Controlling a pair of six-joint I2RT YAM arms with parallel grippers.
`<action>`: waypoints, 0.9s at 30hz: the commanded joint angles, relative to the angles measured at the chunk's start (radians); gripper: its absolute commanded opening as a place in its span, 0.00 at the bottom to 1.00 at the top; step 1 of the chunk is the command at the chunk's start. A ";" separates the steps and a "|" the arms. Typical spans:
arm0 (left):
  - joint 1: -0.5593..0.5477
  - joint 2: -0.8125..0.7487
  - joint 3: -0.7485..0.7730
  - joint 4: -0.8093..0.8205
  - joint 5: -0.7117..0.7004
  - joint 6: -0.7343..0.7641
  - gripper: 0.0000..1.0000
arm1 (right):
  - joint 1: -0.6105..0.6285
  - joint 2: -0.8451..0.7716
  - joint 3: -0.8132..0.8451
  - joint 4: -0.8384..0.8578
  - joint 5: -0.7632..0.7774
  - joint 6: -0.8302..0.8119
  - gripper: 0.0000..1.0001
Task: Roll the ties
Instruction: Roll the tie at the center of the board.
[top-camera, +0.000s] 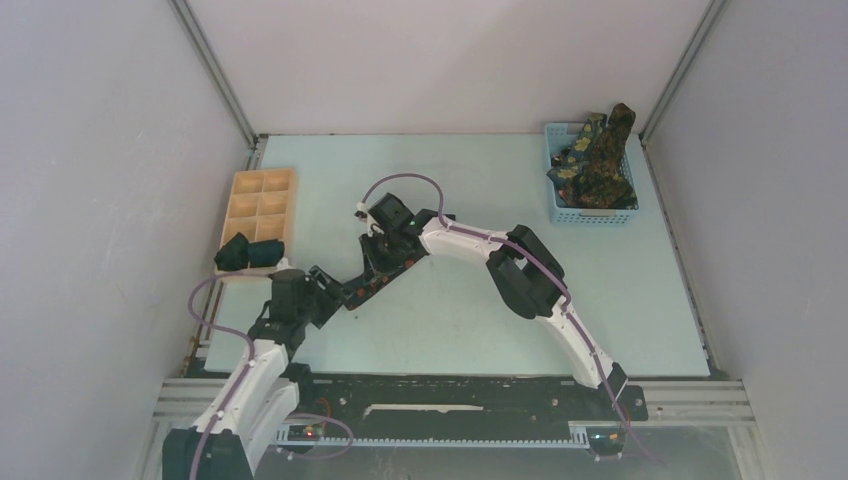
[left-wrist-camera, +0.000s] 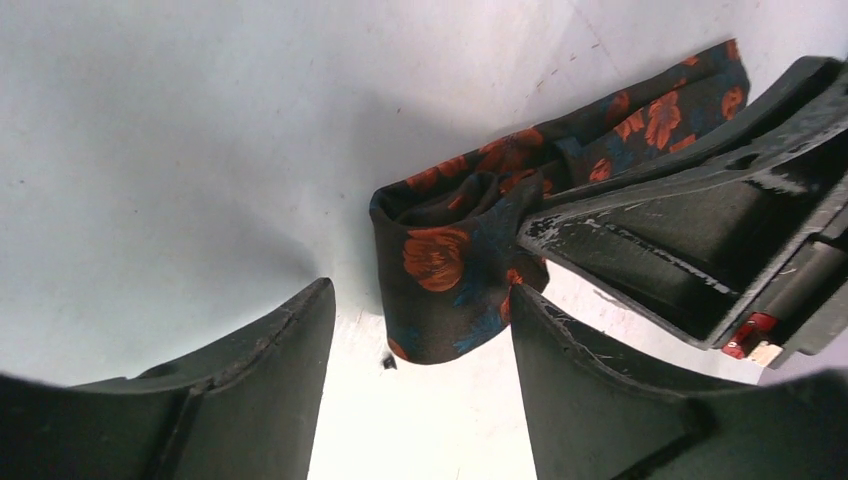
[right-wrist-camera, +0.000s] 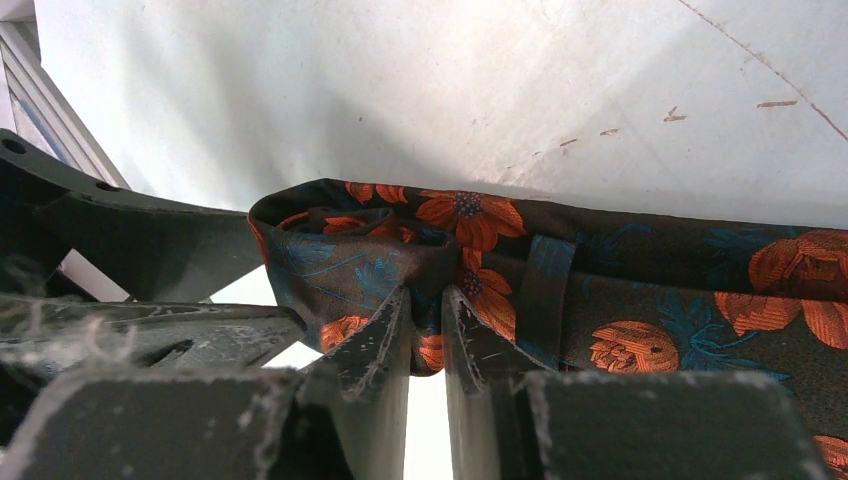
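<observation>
A black tie with red-orange flowers (left-wrist-camera: 440, 262) lies on the pale table, its end folded over into a loose loop. My right gripper (right-wrist-camera: 425, 298) is shut on that folded end (right-wrist-camera: 385, 255), pinching the fabric between its tips. The rest of the tie (right-wrist-camera: 690, 300) runs off to the right in the right wrist view. My left gripper (left-wrist-camera: 420, 295) stands open just in front of the fold, one finger (left-wrist-camera: 270, 380) to the left of the fabric and the other (left-wrist-camera: 590, 390) beside it. In the top view both grippers meet left of the table's middle (top-camera: 355, 288).
A blue mesh basket (top-camera: 556, 205) at the back right holds several dark green ties with yellow flowers (top-camera: 600, 160). A pale wooden compartment tray (top-camera: 262, 200) sits at the left edge, with two rolled dark ties (top-camera: 248, 253) at its near end.
</observation>
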 joint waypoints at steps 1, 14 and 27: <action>0.012 -0.020 -0.003 0.017 -0.014 -0.011 0.68 | 0.004 0.035 0.026 -0.025 0.006 -0.019 0.19; 0.013 0.229 -0.003 0.183 0.068 0.006 0.42 | 0.008 0.039 0.025 -0.025 0.006 -0.014 0.18; 0.003 0.178 0.152 -0.071 -0.014 0.099 0.00 | 0.039 0.026 0.033 -0.045 0.032 -0.004 0.16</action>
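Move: The rolled end of the tie lies close in front of the left hand's open fingers, about 3 cm ahead, 2 cm to the right and 1 cm below them. The right fingers stand on its far side, some 5 cm ahead and 5 cm right of the left hand; the flat tail's middle is about 9 cm ahead and 13 cm right of it. From the right hand the roll is about 2 cm back and 2 cm left, slightly lower. The left fingers, open at first, close nearly shut on the near-left side of the roll and pinch its outer layers, while the hand reaches about 2 cm forward, 1 cm to the right and 1 cm down, then rises again about 1 cm as they shut. The right hand stays in place and keeps its pinch on the far side of the roll. ##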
